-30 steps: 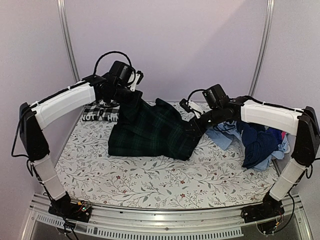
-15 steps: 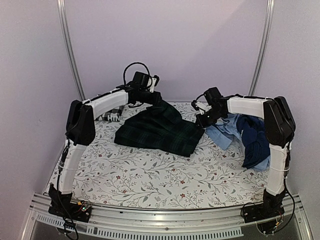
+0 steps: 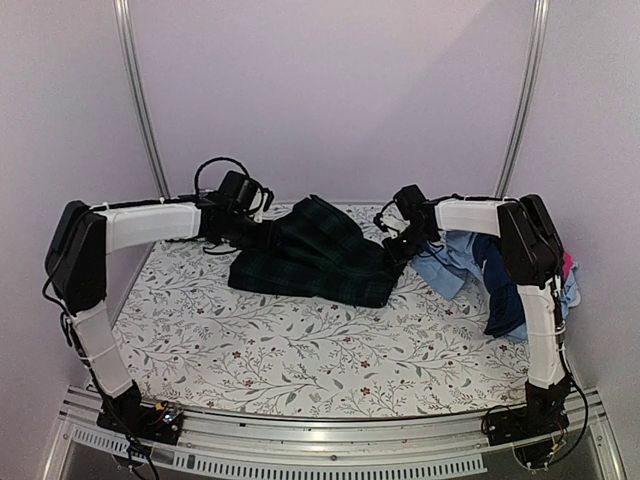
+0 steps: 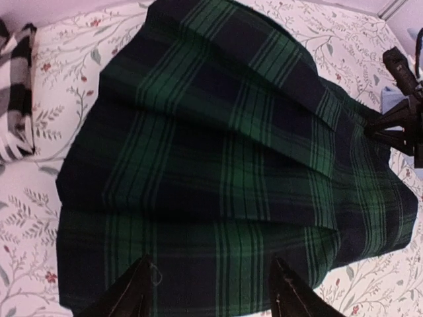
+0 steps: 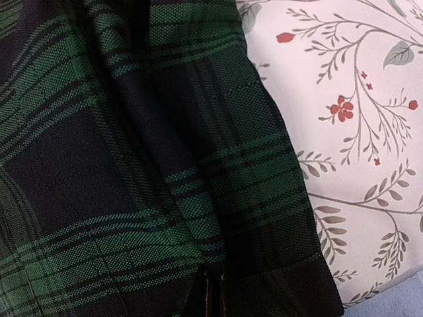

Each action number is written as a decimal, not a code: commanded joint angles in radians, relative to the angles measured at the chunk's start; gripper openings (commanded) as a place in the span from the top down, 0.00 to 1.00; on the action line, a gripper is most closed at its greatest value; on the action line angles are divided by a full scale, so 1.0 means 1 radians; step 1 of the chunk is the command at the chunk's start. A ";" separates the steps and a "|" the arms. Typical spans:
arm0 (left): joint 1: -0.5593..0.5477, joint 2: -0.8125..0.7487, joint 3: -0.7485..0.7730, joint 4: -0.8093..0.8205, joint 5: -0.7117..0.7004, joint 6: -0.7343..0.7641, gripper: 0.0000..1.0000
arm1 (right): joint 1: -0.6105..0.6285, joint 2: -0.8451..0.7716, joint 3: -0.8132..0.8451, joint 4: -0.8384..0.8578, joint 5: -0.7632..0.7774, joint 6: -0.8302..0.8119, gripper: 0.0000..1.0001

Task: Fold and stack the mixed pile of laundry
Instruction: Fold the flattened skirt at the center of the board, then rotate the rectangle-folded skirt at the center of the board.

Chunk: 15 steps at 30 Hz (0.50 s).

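The dark green-navy plaid garment (image 3: 320, 262) lies folded and fairly flat at the back middle of the floral table covering (image 3: 300, 350). My left gripper (image 3: 262, 228) hovers over its left end, open; in the left wrist view the gripper (image 4: 210, 264) has the plaid cloth (image 4: 225, 145) below it. My right gripper (image 3: 393, 250) is shut on the garment's right edge, where plaid fabric (image 5: 132, 165) bunches up to the closed gripper (image 5: 213, 285). The black-and-white checked shirt (image 4: 16, 92) lies just left of the plaid. The rest of the laundry pile (image 3: 505, 275) sits at the right.
Light blue (image 3: 445, 265), navy and pink (image 3: 568, 265) pieces heap together under the right arm at the table's right edge. Metal posts (image 3: 140, 100) stand at both back corners before the wall. The right gripper (image 4: 396, 122) shows at the plaid's far edge in the left wrist view.
The left gripper opened and let go of the plaid garment. The garment dropped from a raised drape to a low fold, and both arms sank towards the table.
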 commanded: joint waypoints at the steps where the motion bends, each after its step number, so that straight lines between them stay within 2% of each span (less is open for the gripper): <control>1: -0.009 -0.129 -0.187 0.012 0.045 -0.167 0.40 | 0.078 0.062 -0.052 -0.089 -0.078 -0.003 1.00; 9: -0.007 -0.325 -0.469 0.002 0.104 -0.385 0.40 | 0.250 -0.025 -0.269 -0.101 -0.164 0.015 1.00; 12: -0.001 -0.356 -0.549 0.050 0.112 -0.423 0.40 | 0.295 -0.090 -0.340 -0.112 -0.326 0.024 1.00; 15: 0.018 -0.325 -0.567 0.092 0.123 -0.418 0.40 | 0.346 -0.179 -0.412 -0.105 -0.500 -0.012 1.00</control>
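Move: The dark green skirt lies spread with its middle about 20 cm left of the right hand, 3 cm farther out and 2 cm lower. The clear board this hand drags it onto is some 18 cm back and 12 cm left; the blue shirt is about 16 cm right, 4 cm out. From the left hand, the skirt's middle is roughly 11 cm right, 4 cm ahead, 13 cm below; the checkered cloth is 19 cm left, 16 cm out. The skirt, still pinched by its right part in the shut right fingers, is dragged low over the board about 16 cm back and 11 cm left, that hand turning some 20 degrees counter-clockwise. The left hand, open and empty, draws back 13 cm, also sinking and going left, its fingers tipping steeper as it nears the board beside the skirt's left edge. ##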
